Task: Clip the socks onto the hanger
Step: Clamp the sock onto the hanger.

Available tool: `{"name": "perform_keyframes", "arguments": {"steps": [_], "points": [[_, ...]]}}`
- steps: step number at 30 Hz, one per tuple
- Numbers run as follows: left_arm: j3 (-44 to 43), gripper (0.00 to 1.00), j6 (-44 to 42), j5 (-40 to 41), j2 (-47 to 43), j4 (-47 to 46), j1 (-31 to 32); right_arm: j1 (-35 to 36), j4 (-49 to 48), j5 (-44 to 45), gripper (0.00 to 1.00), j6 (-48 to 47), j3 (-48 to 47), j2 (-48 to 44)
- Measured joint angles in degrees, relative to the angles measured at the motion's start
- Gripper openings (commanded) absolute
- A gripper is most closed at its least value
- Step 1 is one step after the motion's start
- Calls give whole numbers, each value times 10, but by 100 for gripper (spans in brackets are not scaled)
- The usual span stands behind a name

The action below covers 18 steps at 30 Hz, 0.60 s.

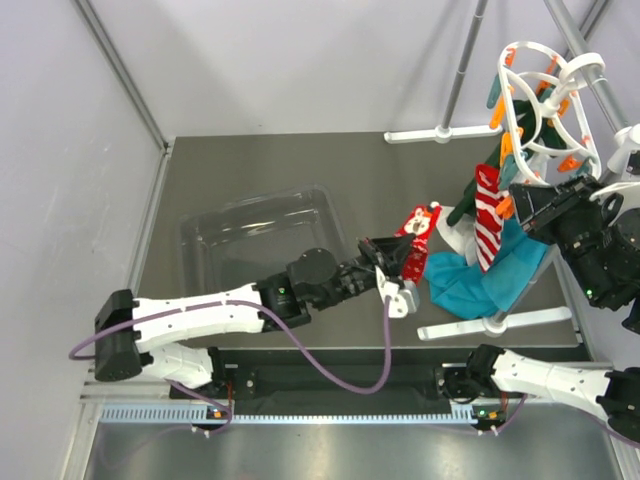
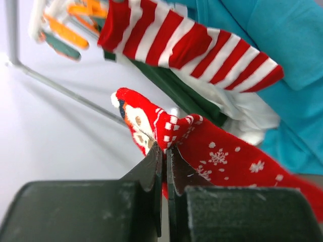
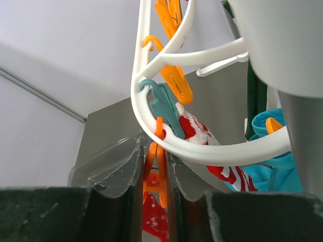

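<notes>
My left gripper (image 1: 397,259) (image 2: 165,149) is shut on the red sock with white snowflake dots (image 1: 419,234) (image 2: 222,159), which has a face at its cuff, and holds it up left of the hanger. The red-and-white striped sock (image 1: 487,222) (image 2: 192,45) hangs from a teal peg (image 3: 164,108) on the white round hanger (image 1: 540,95) (image 3: 212,154). My right gripper (image 1: 516,206) (image 3: 154,154) is shut on a dangling orange peg (image 3: 157,176) right under the hanger's ring. In the right wrist view the snowflake sock (image 3: 155,222) shows below that peg.
A teal cloth (image 1: 485,282) and dark green and white garments (image 2: 202,103) hang or lie by the hanger. The grey rack poles (image 1: 468,62) and white rack feet (image 1: 497,326) stand at the right. A clear plastic tray (image 1: 255,235) lies at the centre left.
</notes>
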<state>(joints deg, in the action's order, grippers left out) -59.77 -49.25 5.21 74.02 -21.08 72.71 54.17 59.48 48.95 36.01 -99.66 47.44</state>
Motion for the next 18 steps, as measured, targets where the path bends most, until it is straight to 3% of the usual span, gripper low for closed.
{"name": "perform_keyframes", "arguments": {"steps": [10,18], "points": [[12,0,-227,60,115,-214,73,-1,-1,-10,0,2,-7,7],[7,0,-323,79,179,-325,89,-1,-1,-10,0,2,-7,7]]}}
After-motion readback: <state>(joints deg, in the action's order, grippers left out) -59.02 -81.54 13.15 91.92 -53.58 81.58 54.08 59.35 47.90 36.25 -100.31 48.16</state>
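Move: The left hand already holds the reindeer sock. The orange clip it is being brought to sits about 17 cm to that hand's right, roughly level with it front to back and some 10 cm higher. The striped sock hangs about 15 cm right and 2 cm ahead, about level; the hanger's middle is 25 cm right, 12 cm ahead and 14 cm up. From the right hand, shut on that clip, the reindeer sock lies about 15 cm left and 12 cm below. Rightward and a little back, slowing as it goes, the left hand carries the pinched reindeer sock some 6 cm towards the orange clip, staying at nearly the same height. Meanwhile the wrist rolls about 30 degrees, its far side rising, and the fingertips tip slightly upward. The right hand keeps its hold on the clip, all but still. ##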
